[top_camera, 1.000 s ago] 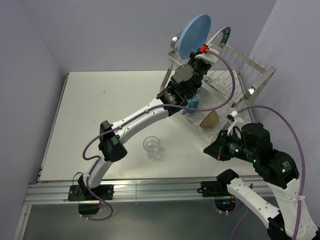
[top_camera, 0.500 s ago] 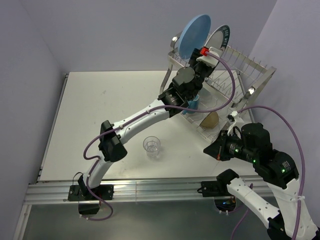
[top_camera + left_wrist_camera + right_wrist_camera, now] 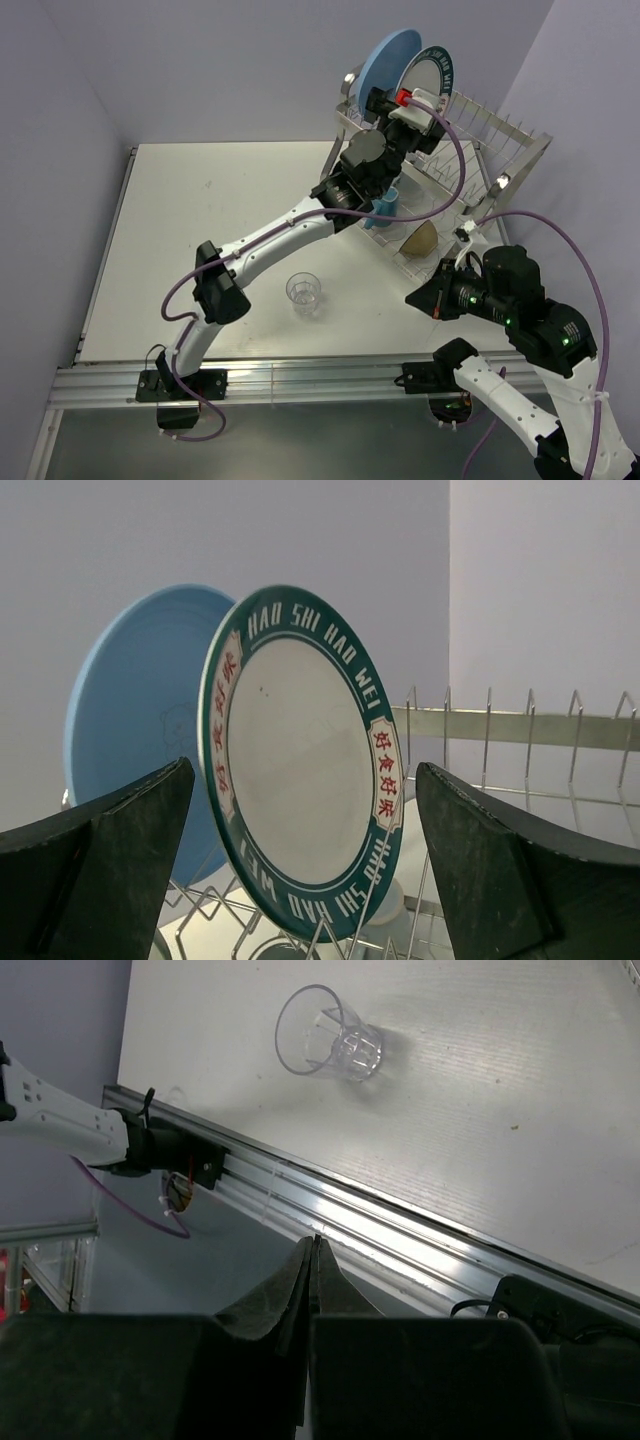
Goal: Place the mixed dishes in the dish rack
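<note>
The dish rack [image 3: 487, 141] stands at the far right of the table. A light-blue plate [image 3: 386, 62] and a white plate with a teal lettered rim [image 3: 436, 68] stand upright side by side on its top tier. My left gripper [image 3: 404, 106] is open just in front of them. In the left wrist view the white plate [image 3: 300, 730] stands free between the rack's prongs [image 3: 488, 730], touching neither finger of the gripper [image 3: 303, 768], with the blue plate [image 3: 125, 710] behind it. A clear glass [image 3: 304, 292] [image 3: 330, 1033] stands on the table. My right gripper [image 3: 313, 1242] is shut and empty near the front edge.
A light-blue cup [image 3: 389, 203] sits in the rack's lower tier, and a tan rounded item [image 3: 421, 238] lies beside it. The metal rail [image 3: 400, 1230] runs along the table's near edge. The walls are close behind and to the right of the rack.
My left gripper has opened and let go of the white plate, which now stands in the rack beside the blue plate. The right arm has not moved.
</note>
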You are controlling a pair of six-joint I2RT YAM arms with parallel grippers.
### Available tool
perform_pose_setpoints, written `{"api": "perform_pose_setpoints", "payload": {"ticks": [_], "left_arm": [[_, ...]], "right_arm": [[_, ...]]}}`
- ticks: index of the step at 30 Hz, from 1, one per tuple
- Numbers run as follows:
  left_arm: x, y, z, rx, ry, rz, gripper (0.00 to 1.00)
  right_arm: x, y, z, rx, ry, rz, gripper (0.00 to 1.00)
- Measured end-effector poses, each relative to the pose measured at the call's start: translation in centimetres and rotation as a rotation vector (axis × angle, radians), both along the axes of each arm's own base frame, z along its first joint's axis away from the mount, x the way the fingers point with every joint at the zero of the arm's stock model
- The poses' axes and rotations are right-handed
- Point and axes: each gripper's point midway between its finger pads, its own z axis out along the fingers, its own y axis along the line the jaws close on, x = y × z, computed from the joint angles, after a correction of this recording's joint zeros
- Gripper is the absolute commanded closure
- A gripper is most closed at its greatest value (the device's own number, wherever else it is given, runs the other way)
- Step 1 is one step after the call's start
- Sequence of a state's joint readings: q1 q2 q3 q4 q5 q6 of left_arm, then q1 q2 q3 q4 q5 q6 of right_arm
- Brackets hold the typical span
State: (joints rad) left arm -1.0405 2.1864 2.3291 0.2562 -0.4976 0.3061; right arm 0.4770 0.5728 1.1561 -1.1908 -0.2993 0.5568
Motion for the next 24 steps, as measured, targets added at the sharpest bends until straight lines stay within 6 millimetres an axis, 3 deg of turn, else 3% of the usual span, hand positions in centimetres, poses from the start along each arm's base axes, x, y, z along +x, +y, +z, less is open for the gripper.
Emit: {"api": "perform_pose_setpoints", "payload": {"ticks": [6,11,14,19,20,21,24], "left_arm": [[-1.5,2.0,3.7,-0.053,-0.02,-0.011,0.01],[-4.1,5.3,8.0,-0.112,-0.043,-0.012,0.01],[-6.0,7.6,9.5,-0.137,-0.028,-0.009,0.01],[-9.3,12.7,10.9,-0.168,0.025,-0.001,0.02],[-9.9,14.0,11.0,-0.178,0.04,0.004,0.03],[-10.6,15.4,11.2,-0.192,0.056,0.008,0.03],[-12.4,19.4,11.4,-0.241,0.121,0.015,0.07]], "right_arm": [[0.6,0.4,0.3,0.01,-0.011,0.005,1.0],[1.3,0.9,0.3,0.007,0.0,0.016,1.0],[2.1,1.6,-0.1,0.006,0.012,0.031,0.99],[3.9,3.1,-1.5,-0.004,0.061,0.056,0.79],[4.3,3.3,-1.9,-0.011,0.077,0.062,0.75],[4.8,3.6,-2.3,-0.017,0.089,0.066,0.66],[5.9,4.5,-3.2,-0.038,0.12,0.083,0.54]]}}
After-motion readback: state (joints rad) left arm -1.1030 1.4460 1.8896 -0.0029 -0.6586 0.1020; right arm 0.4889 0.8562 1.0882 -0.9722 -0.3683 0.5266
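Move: The left gripper, already open, has the patterned plate standing in the rack about 7 cm ahead, 3 cm right and 3 cm above; the blue plate is some 9 cm ahead, 4 cm left. From this gripper the clear glass lies roughly 20 cm back, 17 cm left and 42 cm below. From the shut right gripper, the glass is about 10 cm ahead, 22 cm left and 23 cm down; the brown bowl is some 22 cm ahead, 4 cm right. Draw the open left gripper clear of the patterned plate and rack, swinging about 19 cm left while backing off and rising some 12 cm each, the climb coming early, with its left side rolling down. Meanwhile start the right gripper towards the glass, slowly then faster, about 6 cm forward, less to the left and finally down, tipping the fingers slightly lower and parting them partway. ##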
